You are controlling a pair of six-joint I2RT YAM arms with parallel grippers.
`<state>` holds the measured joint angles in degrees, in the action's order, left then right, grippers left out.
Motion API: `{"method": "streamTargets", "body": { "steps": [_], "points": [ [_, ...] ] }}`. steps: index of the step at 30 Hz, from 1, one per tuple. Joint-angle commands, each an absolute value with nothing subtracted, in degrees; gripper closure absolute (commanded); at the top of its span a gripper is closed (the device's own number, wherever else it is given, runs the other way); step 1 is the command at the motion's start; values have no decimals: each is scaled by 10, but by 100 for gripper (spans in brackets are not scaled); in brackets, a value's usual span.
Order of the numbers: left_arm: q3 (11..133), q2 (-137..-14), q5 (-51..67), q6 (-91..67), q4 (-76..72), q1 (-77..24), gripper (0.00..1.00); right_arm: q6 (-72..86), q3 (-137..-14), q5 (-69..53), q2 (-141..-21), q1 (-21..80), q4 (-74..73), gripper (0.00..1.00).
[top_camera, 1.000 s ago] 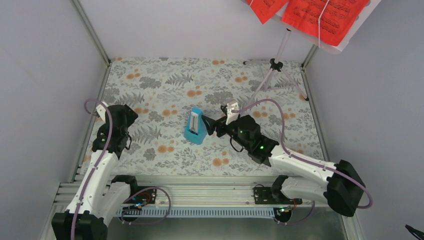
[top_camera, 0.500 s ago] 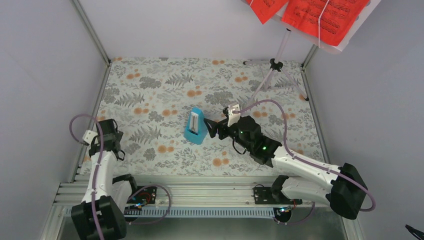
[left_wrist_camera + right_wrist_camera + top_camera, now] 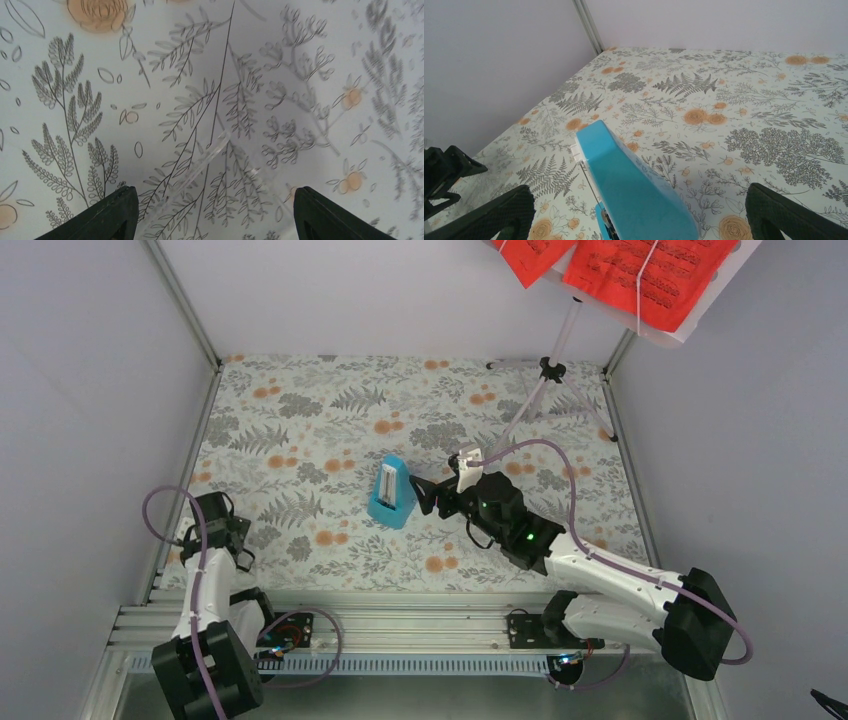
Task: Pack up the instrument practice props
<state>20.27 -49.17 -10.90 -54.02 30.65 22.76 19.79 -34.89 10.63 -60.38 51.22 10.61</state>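
Note:
The light-blue wedge metronome (image 3: 391,494) with a white face stands mid-table. In the right wrist view the metronome (image 3: 636,187) sits between my spread fingers. My right gripper (image 3: 420,494) is open at its right side, jaws wide either side of it, not closed on it. My left gripper (image 3: 224,531) is open and empty, low over the floral cloth at the near left. The lilac tripod music stand (image 3: 545,390) stands at the back right, with red sheet-music pages (image 3: 640,270) on its desk at the top edge.
The table is covered by a floral cloth (image 3: 320,420), walled at left, back and right. A clear transparent strip (image 3: 200,165) lies on the cloth under the left gripper (image 3: 215,220). The left arm (image 3: 444,170) shows at the right wrist view's left edge.
The left arm has drawn back toward the near left edge and lowered over the cloth. The right gripper has edged slightly away from the metronome.

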Motion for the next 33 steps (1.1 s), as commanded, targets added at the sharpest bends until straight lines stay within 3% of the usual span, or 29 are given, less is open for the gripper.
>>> {"method": "streamTargets", "body": {
  "steps": [1,5,12,19,27,33],
  "points": [
    [183,-500,-78,-542,290,231,23,203,-356,127,-598,507,111,0],
    [177,-512,-76,-536,290,231,24,201,-353,133,-594,508,109,0],
    [171,-519,-78,-519,287,231,36,198,-347,146,-588,508,109,0],
    [176,-515,-68,-488,284,225,54,194,-347,150,-592,508,118,0],
    [172,-528,-49,-471,276,211,91,201,-336,158,-579,508,121,0],
    [184,-541,-42,-464,280,172,95,201,-315,175,-555,508,121,0]
  ]
}}
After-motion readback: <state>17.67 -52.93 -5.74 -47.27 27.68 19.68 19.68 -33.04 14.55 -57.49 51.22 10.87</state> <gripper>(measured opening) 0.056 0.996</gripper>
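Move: The clear plastic cover lies flat on the table almost straight under the open left gripper, about 3 cm below it and perhaps 1 cm to its right. The blue metronome stands roughly 35 cm to the left hand's right and 8 cm farther out, its middle about 3 cm higher. From the right hand, the cover lies some 43 cm to the left, 8 cm back and 22 cm down. The left fingers come to pinch one edge of the clear cover near its corner. The hand first sinks about 2 cm onto it, nearly halts while the gripper closes from three-quarters open to almost shut, then draws some 2 cm to the right just above the table, turning roughly 10 degrees clockwise. ##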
